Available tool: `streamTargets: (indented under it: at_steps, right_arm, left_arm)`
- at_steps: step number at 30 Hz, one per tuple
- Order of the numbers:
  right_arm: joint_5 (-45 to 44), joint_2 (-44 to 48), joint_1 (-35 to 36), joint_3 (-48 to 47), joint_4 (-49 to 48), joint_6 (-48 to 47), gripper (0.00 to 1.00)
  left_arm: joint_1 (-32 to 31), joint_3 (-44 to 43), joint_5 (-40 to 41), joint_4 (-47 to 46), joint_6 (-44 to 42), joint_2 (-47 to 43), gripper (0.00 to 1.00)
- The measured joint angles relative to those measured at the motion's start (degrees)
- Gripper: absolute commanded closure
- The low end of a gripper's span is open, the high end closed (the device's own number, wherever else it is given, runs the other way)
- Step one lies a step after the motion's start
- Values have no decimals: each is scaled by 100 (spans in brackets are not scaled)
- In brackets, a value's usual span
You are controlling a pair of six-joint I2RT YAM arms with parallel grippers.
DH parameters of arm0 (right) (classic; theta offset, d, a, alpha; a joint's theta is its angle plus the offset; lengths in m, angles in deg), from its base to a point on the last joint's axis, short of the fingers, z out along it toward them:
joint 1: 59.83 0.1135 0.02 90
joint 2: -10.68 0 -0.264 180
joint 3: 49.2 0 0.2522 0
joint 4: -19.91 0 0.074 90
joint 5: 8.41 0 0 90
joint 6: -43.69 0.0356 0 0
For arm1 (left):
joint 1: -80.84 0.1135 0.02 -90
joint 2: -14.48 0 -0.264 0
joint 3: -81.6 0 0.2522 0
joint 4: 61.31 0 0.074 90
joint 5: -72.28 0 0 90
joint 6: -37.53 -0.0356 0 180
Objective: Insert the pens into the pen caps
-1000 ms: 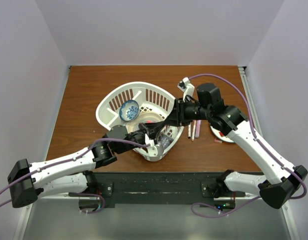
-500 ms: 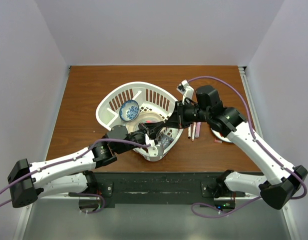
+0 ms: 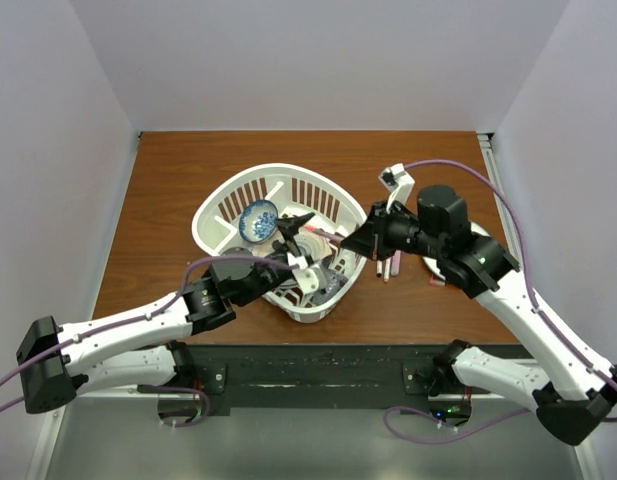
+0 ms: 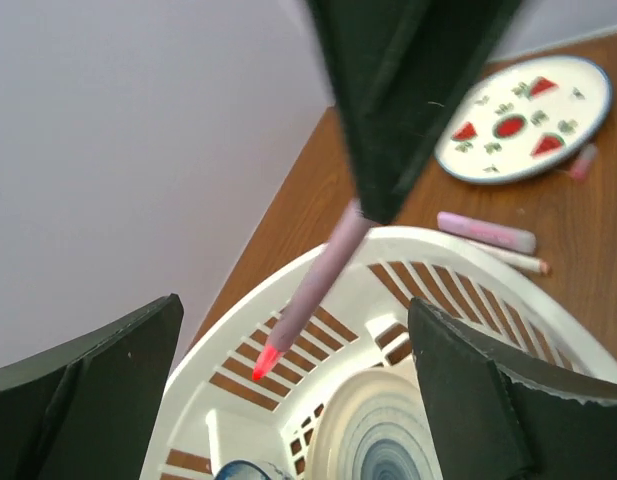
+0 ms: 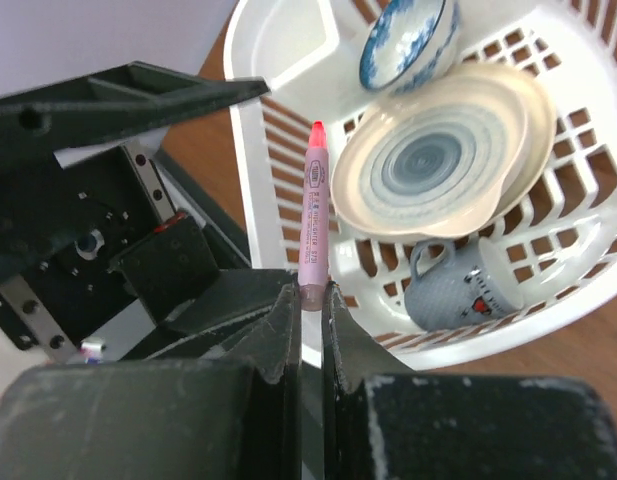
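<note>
My right gripper (image 5: 310, 290) is shut on the back end of a pink pen (image 5: 314, 210). Its bare red tip points left over the white basket (image 3: 268, 170). My left gripper (image 3: 300, 240) stands wide open above the basket and faces that tip. The pen (image 4: 308, 290) hangs between the left gripper's spread fingers (image 4: 88, 385) without touching them. Two or three more pens (image 3: 388, 262) lie on the table right of the basket. A short pink piece that looks like a pen cap (image 3: 436, 283) lies by the plate. No other pen caps show.
Inside the basket are a blue-and-white bowl (image 3: 258, 220), a cream plate (image 5: 438, 165) and a grey mug (image 5: 463, 285). A plate with a watermelon pattern (image 4: 518, 120) sits on the table to the right, largely under my right arm.
The left gripper has opened and let go of the pen. The right gripper has shut on the pen and drawn back to the right with it.
</note>
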Motion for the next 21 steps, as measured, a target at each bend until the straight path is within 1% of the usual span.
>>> streamTargets:
  at_steps: [2,5,6,7,8,10,13,14,15,16,19,21]
  right_arm:
    - [-195,160,0,13,-87,11,100]
    - [-612,448,0,166,-343,31,100]
    - [-748,551,0,254,-466,55,100]
    - [-881,658,0,361,-603,70,100]
    - [-962,752,0,452,-717,83,100]
    - [-1228,1019,-2,748,-1128,125,100]
    - [-1495,1292,0,973,-1593,125,100]
    - [-1558,1362,0,1025,-1762,120,100]
    - [-1609,1436,0,1095,-1980,116,100]
    - [-1641,1504,0,1165,-2177,114,100]
    - [-1690,1622,0,1355,-2750,107,100]
    - [-1709,1657,0,1436,-3034,105,100]
  left_arm:
    - [-2,-330,407,125,490,111,0]
    - [-9,-1250,1268,557,1464,407,1]
    - [-4,-1497,1451,619,1770,452,2]
    - [7,-1661,1567,647,2114,446,7]
    - [7,-1740,1626,645,2389,409,9]
    - [13,-1764,1659,562,3263,205,13]
    - [101,-1764,1502,483,4522,-31,16]
    - [170,-1764,1394,435,4946,-70,19]
    - [256,-1764,1272,382,5425,-83,23]
    - [374,-1764,1134,334,5886,-68,25]
    - [769,-1753,503,44,7152,186,34]
    - [970,-1670,66,-328,7879,470,38]
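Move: Just off the left fingertips, with that hand already wide open, the middle of the red-tipped pink pen lies about 3 cm right, 1 cm ahead and 1 cm above. The blue bowl is some 10 cm ahead and 15 cm left, 20 cm below. From the right hand, which holds the pen's rear end, its middle is about 2 cm ahead, 4 cm left and 2 cm lower; the mug is 2 cm back, 3 cm left, and the loose pens 4 cm ahead, 11 cm right, both some 25 cm down. Backing the pink pen out from before the left fingers, the right hand rises about 9 cm and shifts 5 cm right, grip kept, tipping its fingers up some 30 degrees and swinging them clockwise. The left hand climbs about 13 cm over the basket, first edging forward, then easing back, rolls roughly 80 degrees about its pointing axis and closes by a third on nothing. ##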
